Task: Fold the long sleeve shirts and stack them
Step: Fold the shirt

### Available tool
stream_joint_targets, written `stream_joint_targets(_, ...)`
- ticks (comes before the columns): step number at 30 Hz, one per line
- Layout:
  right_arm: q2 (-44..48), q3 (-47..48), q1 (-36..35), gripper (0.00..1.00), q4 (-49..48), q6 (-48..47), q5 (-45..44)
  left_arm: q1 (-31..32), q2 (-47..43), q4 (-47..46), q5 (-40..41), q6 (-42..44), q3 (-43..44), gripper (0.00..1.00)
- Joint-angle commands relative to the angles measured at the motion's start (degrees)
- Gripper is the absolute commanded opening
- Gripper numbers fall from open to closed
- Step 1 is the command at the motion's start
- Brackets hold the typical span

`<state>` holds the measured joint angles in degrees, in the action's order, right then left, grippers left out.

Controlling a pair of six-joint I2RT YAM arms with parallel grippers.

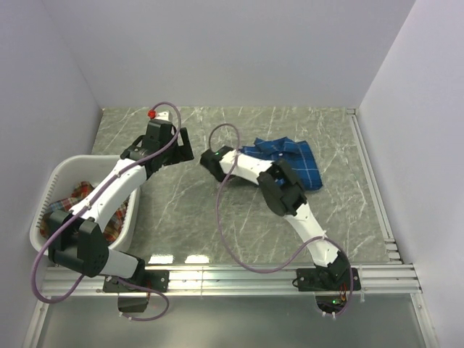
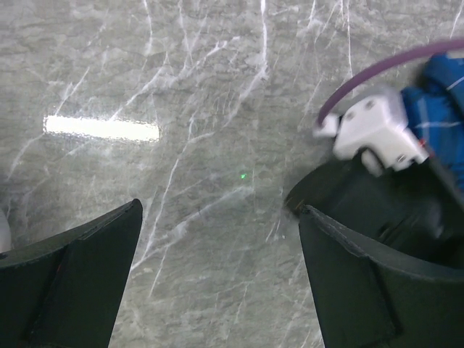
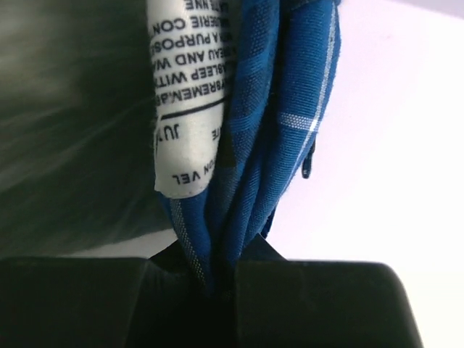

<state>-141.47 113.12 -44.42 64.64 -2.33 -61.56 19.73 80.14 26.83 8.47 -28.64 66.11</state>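
A royal blue plaid shirt (image 1: 290, 156) lies crumpled on the marble table at the back right. My right gripper (image 1: 232, 154) is shut on its left edge; up close (image 3: 221, 264), bunched blue fabric (image 3: 254, 145) and a white care label (image 3: 185, 94) rise from the closed jaws. My left gripper (image 1: 186, 149) stands wide open just left of it, above bare table (image 2: 219, 206), with nothing between its fingers. The left wrist view shows the right wrist's white housing (image 2: 377, 130) and a bit of blue shirt (image 2: 446, 94). A red-orange plaid shirt (image 1: 114, 219) lies in the basket.
The white laundry basket (image 1: 51, 181) stands at the table's left edge, under the left arm. A small red piece (image 1: 151, 113) shows near the back edge. Metal rails run along the front (image 1: 254, 272) and right side (image 1: 370, 174). White walls enclose the table.
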Motion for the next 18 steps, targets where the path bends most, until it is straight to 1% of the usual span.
stream_joint_targets(1,-0.5,4.0,-2.4,0.02,3.9,6.9,-3.0,-0.8,-2.7,-1.8,0.8,-1.2,-0.3,0.95)
stream_joint_targets(2,-1.4,4.0,-3.0,0.04,4.1,7.4,-2.6,-0.9,-2.6,-1.7,0.8,-1.2,-0.3,0.95)
stream_joint_targets(3,-1.6,4.1,-3.5,0.1,4.0,8.1,-2.3,-0.9,-2.6,-1.7,0.7,-1.2,-0.3,0.95)
stream_joint_targets(4,-2.0,4.3,-4.5,0.22,3.9,8.4,-1.1,-1.1,-2.6,-1.7,0.7,-1.2,-0.3,0.95)
stream_joint_targets(6,-2.1,4.3,-5.4,0.25,3.0,7.9,0.0,-1.2,-2.7,-1.8,0.6,-1.3,-0.3,0.95)
stream_joint_targets(7,-2.1,4.4,-6.1,0.31,2.1,7.6,0.8,-1.4,-2.6,-1.9,0.6,-1.4,-0.3,0.95)
stream_joint_targets(9,-1.8,4.8,-7.2,0.39,1.0,6.8,2.5,-1.4,-2.6,-1.9,0.7,-1.5,-0.3,0.95)
stream_joint_targets(10,-1.7,4.9,-7.6,0.47,0.3,6.5,3.1,-1.6,-2.6,-1.9,0.7,-1.6,-0.4,0.95)
stream_joint_targets(11,-1.5,5.2,-8.8,0.52,-0.2,6.3,4.6,-1.8,-2.7,-1.9,0.7,-1.7,-0.4,0.95)
stream_joint_targets(13,-0.7,5.5,-10.1,0.58,-1.1,5.8,6.3,-2.1,-2.9,-2.0,0.7,-2.0,-0.5,0.95)
stream_joint_targets(15,0.5,5.5,-12.0,0.63,-2.2,5.2,11.2,-2.2,-3.0,-2.2,1.1,-2.5,-0.8,0.94)
stream_joint_targets(17,3.1,5.8,-13.7,0.63,-4.1,5.6,14.4,-2.6,-3.3,-2.4,1.3,-2.7,-1.0,0.95)
stream_joint_targets(18,4.3,5.8,-14.0,0.63,-4.8,5.8,18.3,-2.7,-3.4,-2.7,0.9,-3.1,-1.0,0.94)
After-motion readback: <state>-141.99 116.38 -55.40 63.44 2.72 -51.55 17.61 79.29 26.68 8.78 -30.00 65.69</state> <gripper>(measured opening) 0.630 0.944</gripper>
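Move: My right hand is still pinching the folded-over edge of the blue shirt near its label. Most of the shirt lies about 6 cm to that hand's right, roughly level with it in reach and 5 cm below. The table spot where I lay the held edge is some 10 cm to its left, 5 cm nearer me and 5 cm lower. That spot is about 17 cm right of my left hand, 1 cm nearer me and 17 cm below. I sweep my right hand left and somewhat back towards me, about 11 cm in all and sinking a little late on, drawing the held shirt edge out to the left. Barely under way, I start spreading my fingers, and they end well apart around the cloth. The wrist turns some 15 degrees, mostly rolling its left side up, partly counter-clockwise. ##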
